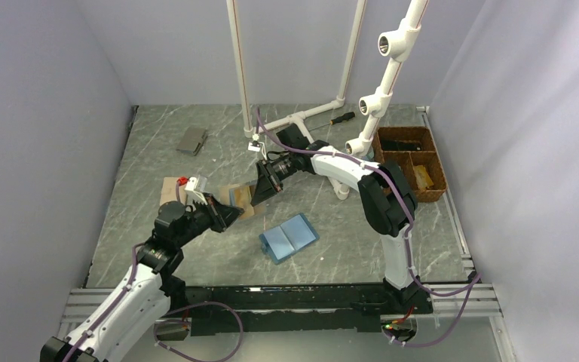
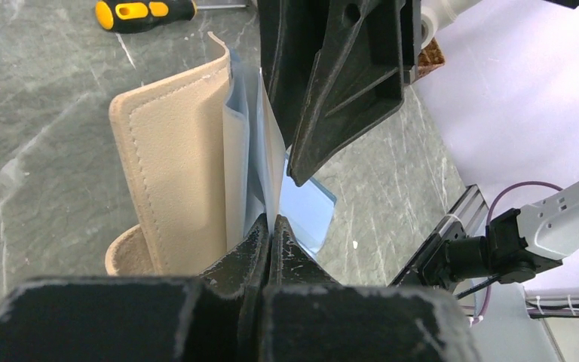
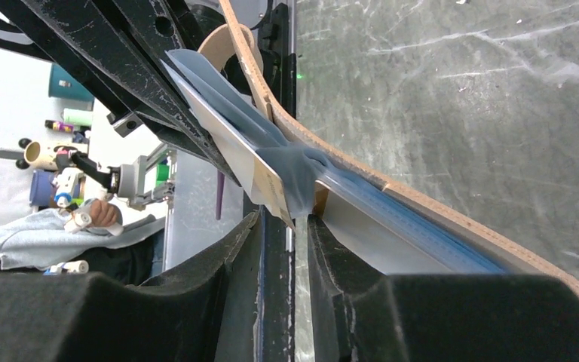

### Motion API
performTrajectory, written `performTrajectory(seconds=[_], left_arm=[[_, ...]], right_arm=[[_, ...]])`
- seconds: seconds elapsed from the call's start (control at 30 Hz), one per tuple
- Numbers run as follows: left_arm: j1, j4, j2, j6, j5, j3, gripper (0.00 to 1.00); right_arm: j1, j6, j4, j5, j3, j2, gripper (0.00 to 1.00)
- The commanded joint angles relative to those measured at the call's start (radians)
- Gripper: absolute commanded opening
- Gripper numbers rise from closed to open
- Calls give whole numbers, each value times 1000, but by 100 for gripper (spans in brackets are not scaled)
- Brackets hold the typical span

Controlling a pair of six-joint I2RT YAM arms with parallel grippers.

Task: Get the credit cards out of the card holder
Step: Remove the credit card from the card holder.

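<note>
The card holder [image 1: 241, 198], tan outside with blue-grey panels inside, hangs above the table between both grippers. In the left wrist view its tan cover [image 2: 173, 173] stands on edge, and my left gripper [image 2: 271, 228] is shut on a thin blue-grey inner panel. My right gripper [image 1: 262, 187] faces it from the other side. In the right wrist view the right gripper [image 3: 285, 225] is open, its fingers a narrow gap apart. The corner of a pale card [image 3: 250, 162] sticking out of the blue-grey panels reaches the mouth of that gap. The tan cover [image 3: 430, 207] curves away to the right.
A light-blue bifold [image 1: 289, 237] with a darker blue border lies open on the table below the grippers. A small grey wallet [image 1: 191, 140] sits at the back left, a screwdriver [image 1: 341, 118] at the back, a brown divided box [image 1: 411, 162] at the right. White pipes [image 1: 377, 98] rise behind.
</note>
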Motion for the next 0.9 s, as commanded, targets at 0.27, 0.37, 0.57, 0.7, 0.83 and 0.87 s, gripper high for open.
performTrajectory(seconds=[0.27,0.37,0.57,0.7,0.83,0.87], left_arm=[[2,185,-9,-69,42,-27,0],[2,206,-6,-81,41,-35,0],[2,212,-1,-89,29,-42,0],[2,132,-20,-90,-21,-22,11],[3,34,-60,-91,-59,-3,32],[3,20,-71,-94,-67,-2,36]], right_arm=[[-4,104,150,-113,-40,-39,32],[-4,128,177,-130,-48,-44,30],[-4,166,213,-156,-53,-49,12],[-5,149,193,-149,-48,-44,0],[-10,127,171,-138,-43,-43,0],[-10,124,168,-137,-43,-42,0]])
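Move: The credit card stands half out of the card holder between both hands. Its middle is about 3 cm ahead of the left fingers, level with them sideways and in height; it is some 3 cm left of the right fingers and 1 cm ahead. The holder's middle hangs 3 cm ahead of the left hand, 1 cm right and 3 cm lower. The blue booklet lies 12 cm right of that hand and 8 cm back, the yellow screwdriver handle 9 cm right and 10 cm ahead, both some 8 cm below. The right fingers close from about a third open and pinch the card's right-hand edge, while that hand rises and draws back about 1 cm each and turns under 10 degrees. The left hand, still pinching at first, lifts about 1 cm with it; once the right has shut, the left fingers part to about a third open, letting go as the hand sinks back about 1 cm and shifts slightly left. ##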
